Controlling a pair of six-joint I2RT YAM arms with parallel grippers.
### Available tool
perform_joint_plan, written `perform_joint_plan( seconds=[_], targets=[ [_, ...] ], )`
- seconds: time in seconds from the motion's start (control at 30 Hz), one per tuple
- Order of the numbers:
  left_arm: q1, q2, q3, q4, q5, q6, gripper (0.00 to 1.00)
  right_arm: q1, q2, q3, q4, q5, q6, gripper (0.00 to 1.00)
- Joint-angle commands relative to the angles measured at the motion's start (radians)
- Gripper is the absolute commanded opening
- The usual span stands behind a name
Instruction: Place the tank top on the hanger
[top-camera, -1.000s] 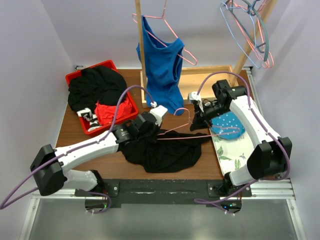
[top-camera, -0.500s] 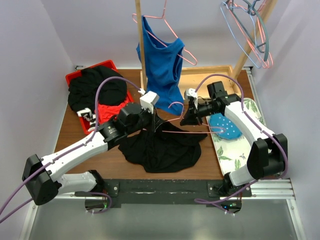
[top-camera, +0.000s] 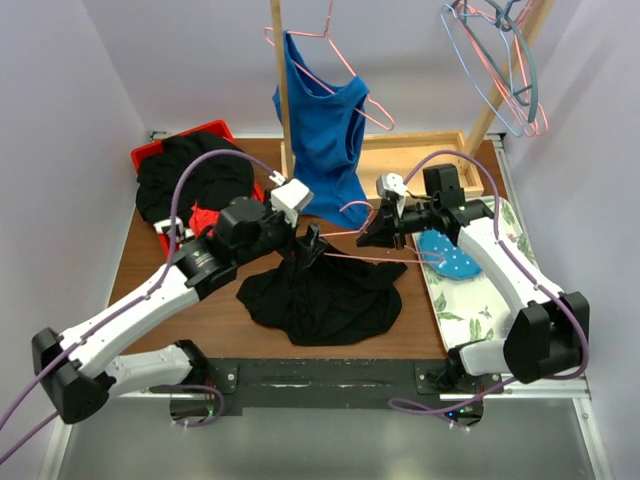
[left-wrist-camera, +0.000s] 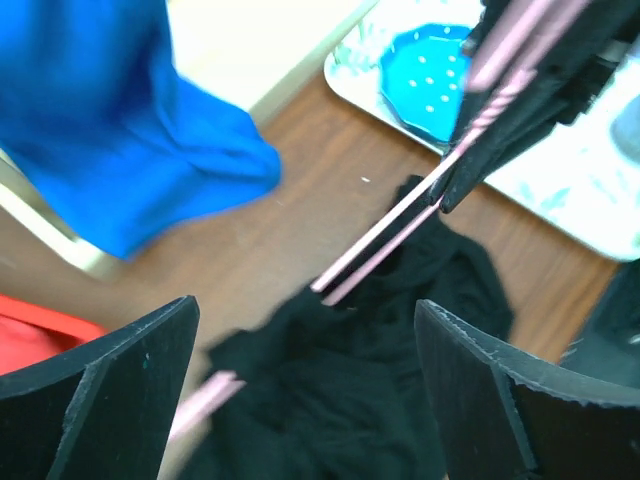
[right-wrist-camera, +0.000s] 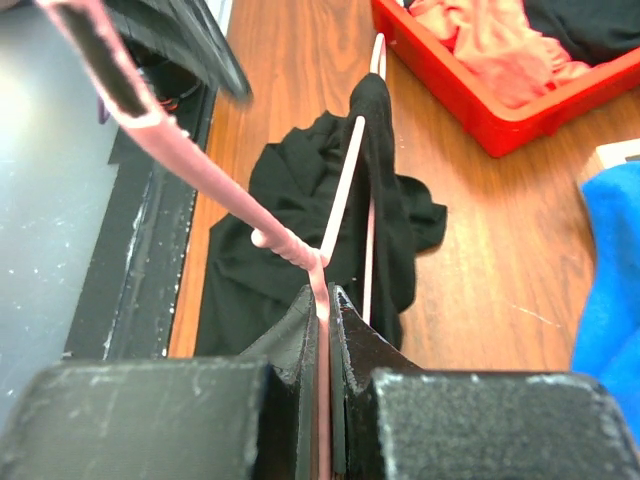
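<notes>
The black tank top (top-camera: 322, 298) lies bunched on the wooden table, with one part lifted over the left end of the pink hanger (top-camera: 372, 260). My right gripper (top-camera: 374, 233) is shut on the hanger's neck (right-wrist-camera: 326, 300) and holds it well above the table. In the right wrist view the hanger wires (right-wrist-camera: 346, 188) run into the tank top (right-wrist-camera: 290, 205). My left gripper (top-camera: 311, 246) hovers just above that draped end, open, nothing between its fingers (left-wrist-camera: 120, 385). Below them lie the tank top (left-wrist-camera: 380, 385) and the hanger (left-wrist-camera: 395, 220).
A red bin (top-camera: 147, 158) at back left holds a black heap and red cloth. A blue top (top-camera: 325, 130) hangs from a wooden post. Spare hangers (top-camera: 500, 60) hang at top right. A floral tray (top-camera: 455, 305) with a blue dish sits right.
My left gripper has opened and let go of the tank top, which now hangs over the hanger's end. The left arm swung up and forward. The right gripper shifted the hanger slightly.
</notes>
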Motion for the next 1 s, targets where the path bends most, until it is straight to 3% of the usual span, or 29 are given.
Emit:
perform_joint_plan(
  seconds=[0.0, 0.03, 0.2, 0.4, 0.63, 0.73, 0.83, 0.93, 0.97],
  targets=[
    [0.005, -0.102, 0.026, -0.083, 0.064, 0.392, 0.96, 0.003, -0.024, -0.035, 0.074, -0.074, 0.033, 0.00],
    [0.005, -0.130, -0.001, -0.091, 0.132, 0.500, 0.96, 0.004, -0.029, -0.040, 0.056, -0.076, 0.012, 0.00],
    [0.005, -0.161, -0.075, -0.107, 0.335, 0.694, 0.95, 0.003, -0.054, -0.037, -0.065, -0.097, -0.127, 0.00],
    [0.005, -0.063, -0.083, -0.088, 0.490, 0.702, 0.93, 0.029, -0.075, -0.040, -0.251, -0.096, -0.335, 0.00],
    [0.003, 0.072, -0.060, -0.043, 0.576, 0.665, 0.87, 0.044, -0.086, -0.041, -0.271, -0.076, -0.355, 0.00],
    [0.003, 0.131, -0.040, -0.034, 0.555, 0.615, 0.77, 0.044, -0.090, -0.046, -0.274, -0.071, -0.356, 0.00],
    [0.003, 0.181, -0.020, -0.025, 0.523, 0.549, 0.53, 0.047, -0.093, -0.053, -0.268, -0.067, -0.356, 0.00],
    [0.003, 0.215, -0.006, -0.032, 0.500, 0.497, 0.02, 0.049, -0.095, -0.060, -0.250, -0.060, -0.335, 0.00],
    [0.005, 0.218, -0.004, -0.032, 0.483, 0.472, 0.00, 0.047, -0.098, -0.063, -0.239, -0.044, -0.323, 0.00]
  ],
)
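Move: Just ahead of the open left fingers, about 4 cm to the right, 1 cm back and 9 cm below, is the hanger's left part. The right fingers grip the hanger some 9 cm to the right of the left hand, 1 cm farther out and 5 cm below. The black tank top's middle lies roughly 11 cm straight back from the left hand and 20 cm below; from the right hand it is 10 cm back, 10 cm left and 16 cm down. The blue plate lies level with the right hand, 19 cm to its right and 15 cm below. Backing off with open fingers and rising about 3 cm, the left hand swings clockwise some 40 degrees, then sinks about 13 cm and eases right, closing almost fully on the hanger beside the right gripper. The right hand keeps its pinch and draws the hanger some 5 cm back over the tank top, turning it slightly counter-clockwise. ##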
